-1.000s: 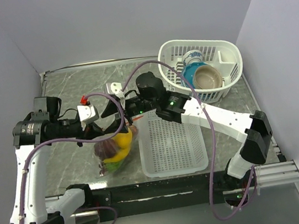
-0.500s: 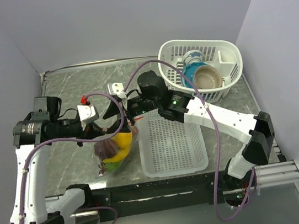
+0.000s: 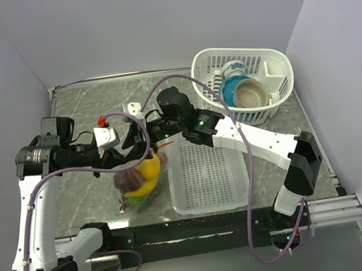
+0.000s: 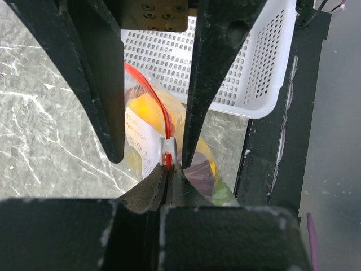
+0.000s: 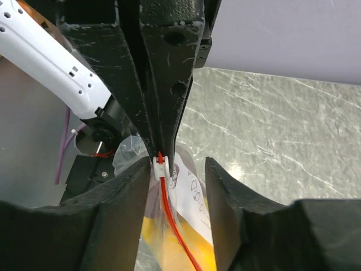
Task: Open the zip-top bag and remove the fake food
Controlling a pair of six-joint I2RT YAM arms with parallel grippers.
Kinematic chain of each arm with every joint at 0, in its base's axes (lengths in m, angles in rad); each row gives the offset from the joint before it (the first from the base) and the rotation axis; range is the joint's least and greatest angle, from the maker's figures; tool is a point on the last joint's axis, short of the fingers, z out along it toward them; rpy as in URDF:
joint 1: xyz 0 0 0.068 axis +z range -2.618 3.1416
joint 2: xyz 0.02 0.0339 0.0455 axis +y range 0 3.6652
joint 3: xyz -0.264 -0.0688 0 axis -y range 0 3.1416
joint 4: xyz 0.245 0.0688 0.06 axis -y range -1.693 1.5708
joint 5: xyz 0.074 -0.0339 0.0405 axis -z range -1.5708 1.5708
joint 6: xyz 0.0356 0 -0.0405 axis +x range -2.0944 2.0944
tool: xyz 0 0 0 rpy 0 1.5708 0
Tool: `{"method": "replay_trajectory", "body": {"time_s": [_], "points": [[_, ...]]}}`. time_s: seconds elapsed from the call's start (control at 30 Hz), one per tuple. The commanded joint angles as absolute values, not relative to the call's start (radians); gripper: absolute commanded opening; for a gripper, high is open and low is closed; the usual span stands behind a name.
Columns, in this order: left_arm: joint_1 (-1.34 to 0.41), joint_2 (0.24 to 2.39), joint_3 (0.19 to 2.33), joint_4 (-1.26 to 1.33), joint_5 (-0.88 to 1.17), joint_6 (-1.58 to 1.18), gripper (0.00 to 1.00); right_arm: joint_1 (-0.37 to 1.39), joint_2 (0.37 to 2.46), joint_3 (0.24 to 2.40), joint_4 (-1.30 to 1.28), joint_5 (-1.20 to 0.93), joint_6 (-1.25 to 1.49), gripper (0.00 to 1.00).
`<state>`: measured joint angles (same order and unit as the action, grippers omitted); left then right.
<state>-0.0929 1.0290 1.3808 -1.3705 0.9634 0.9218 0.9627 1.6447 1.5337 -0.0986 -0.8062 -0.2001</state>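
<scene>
The zip-top bag (image 3: 140, 178) hangs clear above the table with its orange-red zipper strip (image 4: 159, 107) uppermost. Inside show a yellow fruit (image 3: 147, 171), purple grapes (image 3: 128, 180) and a green piece (image 3: 139, 196). My left gripper (image 3: 125, 160) is shut on the end of the zipper strip, seen in its wrist view (image 4: 168, 168). My right gripper (image 3: 142, 135) is open and straddles the bag top (image 5: 176, 164). The white slider (image 5: 162, 167) sits at the strip's held end, against one right finger (image 5: 127, 197). The other right finger (image 5: 237, 203) stands apart from the bag.
A flat white slotted basket (image 3: 206, 172) lies just right of the bag. A round white basket (image 3: 272, 62) at the back right holds a blue bowl (image 3: 230, 88) and a tan bowl (image 3: 252, 93). The table's front edge (image 3: 180, 226) is just below the bag.
My right arm has barely moved, but its open fingers are closing around the top of the bag. The left arm and the bag have stayed put.
</scene>
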Motion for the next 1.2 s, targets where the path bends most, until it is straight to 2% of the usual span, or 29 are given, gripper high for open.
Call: {"method": "replay_trajectory", "body": {"time_s": [0.0,0.1,0.27,0.5,0.67,0.83,0.9,1.17], "points": [[-0.098,1.003,1.411,-1.371,1.016,0.923,0.01,0.966,1.641,1.583,-0.078,-0.816,-0.193,0.46],[-0.097,1.003,1.410,-1.373,1.015,0.923,0.01,0.965,1.641,1.585,-0.081,-0.821,-0.193,0.40],[-0.097,1.003,1.399,-1.373,1.014,0.928,0.01,0.963,1.628,1.571,-0.075,-0.819,-0.193,0.37],[-0.098,1.003,1.394,-1.371,1.006,0.930,0.01,0.946,1.620,1.563,-0.083,-0.834,-0.195,0.24],[-0.097,1.002,1.387,-1.371,0.999,0.931,0.01,0.924,1.600,1.540,-0.074,-0.847,-0.192,0.21],[-0.097,1.005,1.391,-1.373,1.002,0.931,0.01,0.908,1.594,1.522,-0.061,-0.862,-0.181,0.09],[-0.097,1.008,1.393,-1.373,1.002,0.928,0.01,0.904,1.594,1.522,-0.067,-0.870,-0.184,0.00],[-0.097,1.005,1.393,-1.371,1.002,0.930,0.01,0.896,1.574,1.493,-0.071,-0.850,-0.186,0.00]]}}
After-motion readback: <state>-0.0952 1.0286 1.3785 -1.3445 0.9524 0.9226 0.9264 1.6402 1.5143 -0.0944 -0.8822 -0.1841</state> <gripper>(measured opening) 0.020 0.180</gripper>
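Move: The zip-top bag's white slider sits between the right hand's half-open fingers, nearer the rear one: about 1 cm back and 1 cm left of that hand, level with it. From the right hand the yellow fake food hangs some 5 cm right, straight below by 12 cm; the purple piece is about 1 cm left, 1 cm back and 15 cm down. The white basket lies roughly 24 cm right, 4 cm ahead and 25 cm down. From the left hand the slider is about 2 cm right, level. The white zip slider gets pinched front and back between the right fingers, which close from about half open to nearly shut while that hand almost stays in place, then eases about 1 cm to the right along the zip, away from the left hand. The left fingers, still shut on the zip's end beside the slider, keep their hold, shifting forward barely half a centimetre. ##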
